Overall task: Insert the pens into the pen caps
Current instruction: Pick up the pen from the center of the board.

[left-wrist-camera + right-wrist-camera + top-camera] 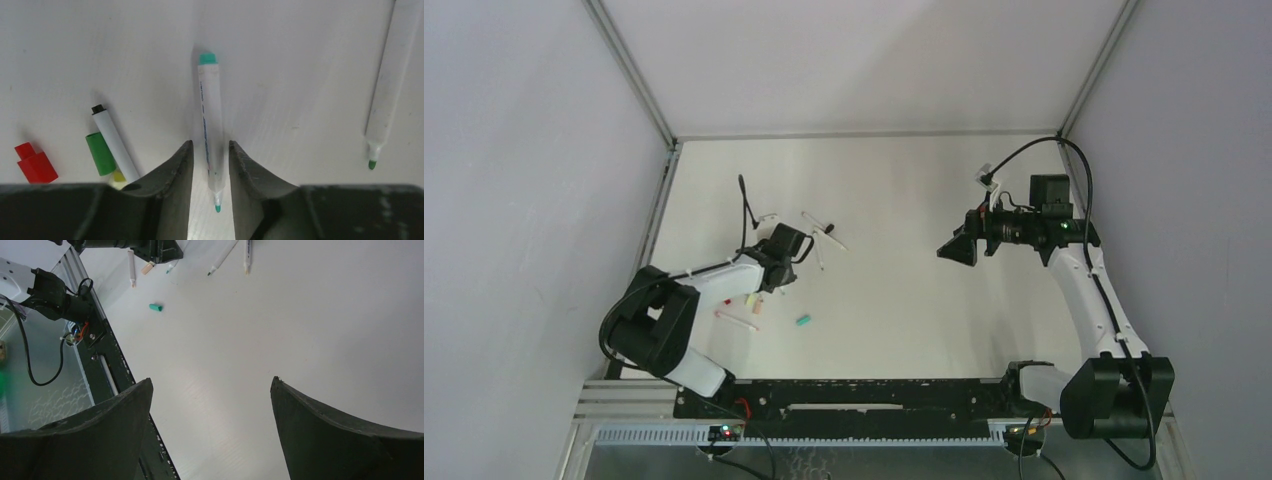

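Note:
My left gripper (211, 150) is closing on a white pen (209, 115) with a teal nib. The nib end lies between the fingers (175, 170) and the teal end plug points away. To its left lie a black-tipped pen (116, 147), a green pen cap (100, 152) and a red cap (35, 164). A green-tipped pen (392, 85) lies to the right. The teal cap (803, 321) sits alone nearer the front edge. My right gripper (954, 250) hangs open above the table's right half, with nothing between its fingers (120, 415).
In the top view a red-tipped pen (736, 318) and a peach cap (755, 305) lie just in front of the left gripper (786, 250). Two more pens (824, 230) lie behind it. The black base rail (844, 395) runs along the near edge.

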You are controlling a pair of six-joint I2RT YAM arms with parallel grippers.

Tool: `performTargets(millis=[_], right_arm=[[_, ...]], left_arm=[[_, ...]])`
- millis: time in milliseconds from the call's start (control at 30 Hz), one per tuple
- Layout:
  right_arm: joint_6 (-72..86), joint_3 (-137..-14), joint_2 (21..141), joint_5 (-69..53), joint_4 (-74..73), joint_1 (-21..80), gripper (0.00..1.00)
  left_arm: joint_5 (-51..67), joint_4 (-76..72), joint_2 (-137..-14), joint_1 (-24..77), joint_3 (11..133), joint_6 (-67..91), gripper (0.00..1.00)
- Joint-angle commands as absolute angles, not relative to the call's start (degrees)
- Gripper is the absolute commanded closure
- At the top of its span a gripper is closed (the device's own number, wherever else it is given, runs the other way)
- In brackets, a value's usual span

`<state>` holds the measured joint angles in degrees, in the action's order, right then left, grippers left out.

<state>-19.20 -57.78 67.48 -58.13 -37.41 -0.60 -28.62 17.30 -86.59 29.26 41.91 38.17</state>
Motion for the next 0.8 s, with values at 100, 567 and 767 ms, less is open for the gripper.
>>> performTargets(millis=[100, 567, 767], right_arm=[[-19.51, -58.05, 65.66, -60.65, -36.07, -1.12, 0.05], [-21.71, -58.10, 65.59, -63.15, -37.50, -2.06, 0.06], [-29.17, -58.09, 65.13, -68.25, -41.16, -1.02, 0.06]], left_arm=[[-25.54, 15.86, -89.20, 28.31, 43.92, 39.21, 0.71], [-21.08, 13.39, -82.15, 29.30, 40.24, 35.71, 0.94], [-17.51, 12.74, -72.19, 32.81, 39.00, 31.39, 1.00]])
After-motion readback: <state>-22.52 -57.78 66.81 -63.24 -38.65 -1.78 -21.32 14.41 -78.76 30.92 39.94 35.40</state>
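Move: The teal-ended pen lies practically at my left fingertips, its middle about 1 cm below them, with the nib towards my base. A second pen lies some 7 cm to the right and 5 cm farther out; the black-ended pen is about 4 cm left and 2 cm back, with the green cap roughly 6 cm left and 3 cm back. From my idle right hand the teal-ended pen is some 30 cm left, 3 cm ahead and 21 cm down. I close my half-open left fingers across the barrel of the teal-ended pen, a little to the nib side of its middle, settling about half a centimetre and easing 1 cm forward as they shut. Then I lift it about 3 cm while carrying it some 3 cm to my right, towards the second pen, with the wrist rolling right side up and turning clockwise, each a bit under 10 degrees. ##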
